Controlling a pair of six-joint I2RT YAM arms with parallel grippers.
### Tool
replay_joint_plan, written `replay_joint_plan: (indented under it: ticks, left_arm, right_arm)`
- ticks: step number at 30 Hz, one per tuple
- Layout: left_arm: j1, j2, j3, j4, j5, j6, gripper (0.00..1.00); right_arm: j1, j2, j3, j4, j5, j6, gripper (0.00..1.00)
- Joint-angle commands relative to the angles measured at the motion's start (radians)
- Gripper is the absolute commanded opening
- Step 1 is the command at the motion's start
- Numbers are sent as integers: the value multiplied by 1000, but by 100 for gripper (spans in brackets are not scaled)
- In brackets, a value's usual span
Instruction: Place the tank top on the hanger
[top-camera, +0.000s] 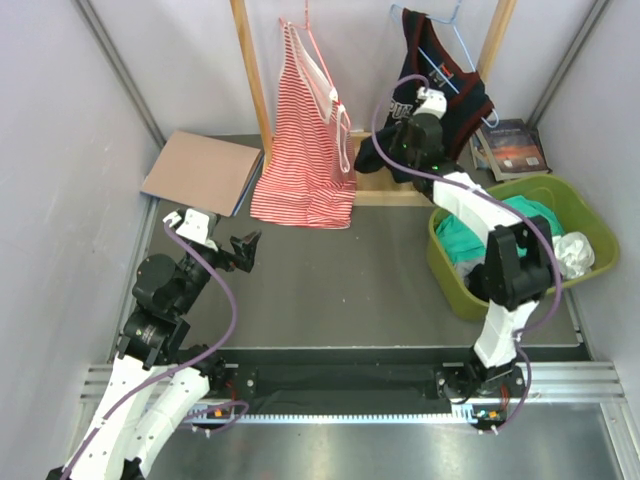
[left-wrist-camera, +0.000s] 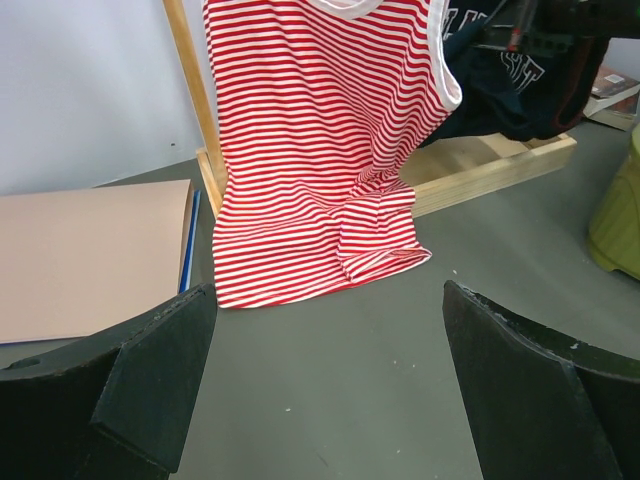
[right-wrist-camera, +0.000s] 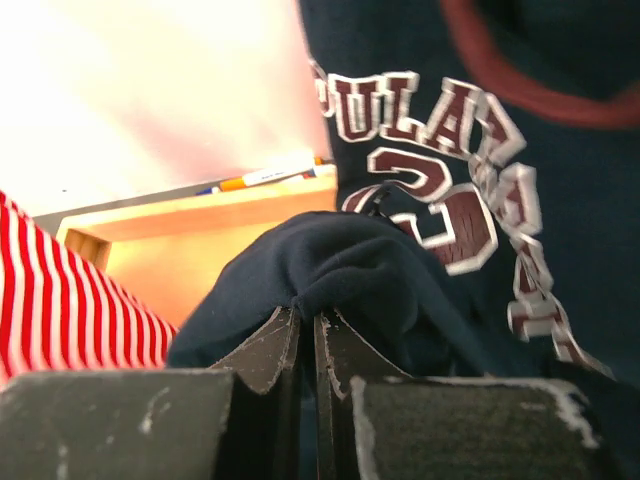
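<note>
The dark navy tank top (top-camera: 450, 95) with dark red trim and white-edged lettering hangs at the back right, draped over the light-blue wire hanger (top-camera: 462, 40), whose upper wire shows above the cloth. My right gripper (top-camera: 418, 122) is shut on a fold of the tank top (right-wrist-camera: 400, 270) at its left lower part. In the right wrist view the jaws are pressed together with navy cloth pinched between them (right-wrist-camera: 308, 312). My left gripper (top-camera: 247, 247) is open and empty over the table at the left; its fingers (left-wrist-camera: 160, 370) stand wide apart.
A red-and-white striped tank top (top-camera: 305, 140) hangs on the wooden rack (top-camera: 252, 70), its hem on the table. A tan board (top-camera: 203, 170) lies at the back left. A green basket (top-camera: 470, 290) with garments stands at the right. Books (top-camera: 512, 145) lie behind it.
</note>
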Motion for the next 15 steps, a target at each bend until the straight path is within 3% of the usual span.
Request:
replay_joint_plan:
  ticks: [1, 3, 4, 5, 6, 7, 9, 15]
  left_arm:
    - [-1, 2, -7, 38, -3, -4, 99]
    - [-1, 5, -8, 35, -7, -4, 99]
    - [-1, 9, -8, 37, -10, -4, 99]
    - [-1, 12, -5, 37, -13, -2, 99]
    - [-1, 12, -7, 35, -13, -4, 99]
    - [-1, 17, -4, 34, -13, -4, 99]
    - [-1, 18, -5, 34, -12, -4, 99]
    - [-1, 12, -5, 32, -13, -2, 99]
  right_arm:
    - [-1, 111, 137, 45, -28, -27, 0]
    - [-2, 167, 200, 37, -28, -36, 4]
    - [-1, 189, 228, 26, -29, -42, 15]
    - [-1, 209, 293, -27, -49, -53, 29]
    - [-2, 246, 327, -61, -57, -64, 67]
    - [-2, 254, 351, -113, -66, -67, 79]
    - [-4, 234, 333, -109, -81, -68, 93]
    - [-21, 36, 70, 24, -167, -56, 100]
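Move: The right hand still pinches the bunched hem of the tank top; the visible stretch of the wooden base lies almost straight below, about 22 cm down, 1 cm ahead and 3 cm left. The tank top's hanging front is some 7 cm ahead and 8 cm right, at about hand height; the striped top is roughly 20 cm left and 3 cm back. From the idle left hand, that base lies about 30 cm ahead, 32 cm right and 30 cm below. Right hand takes the gripped hem about 5 cm forward, down and left, opens wide, letting go, then eases back. ##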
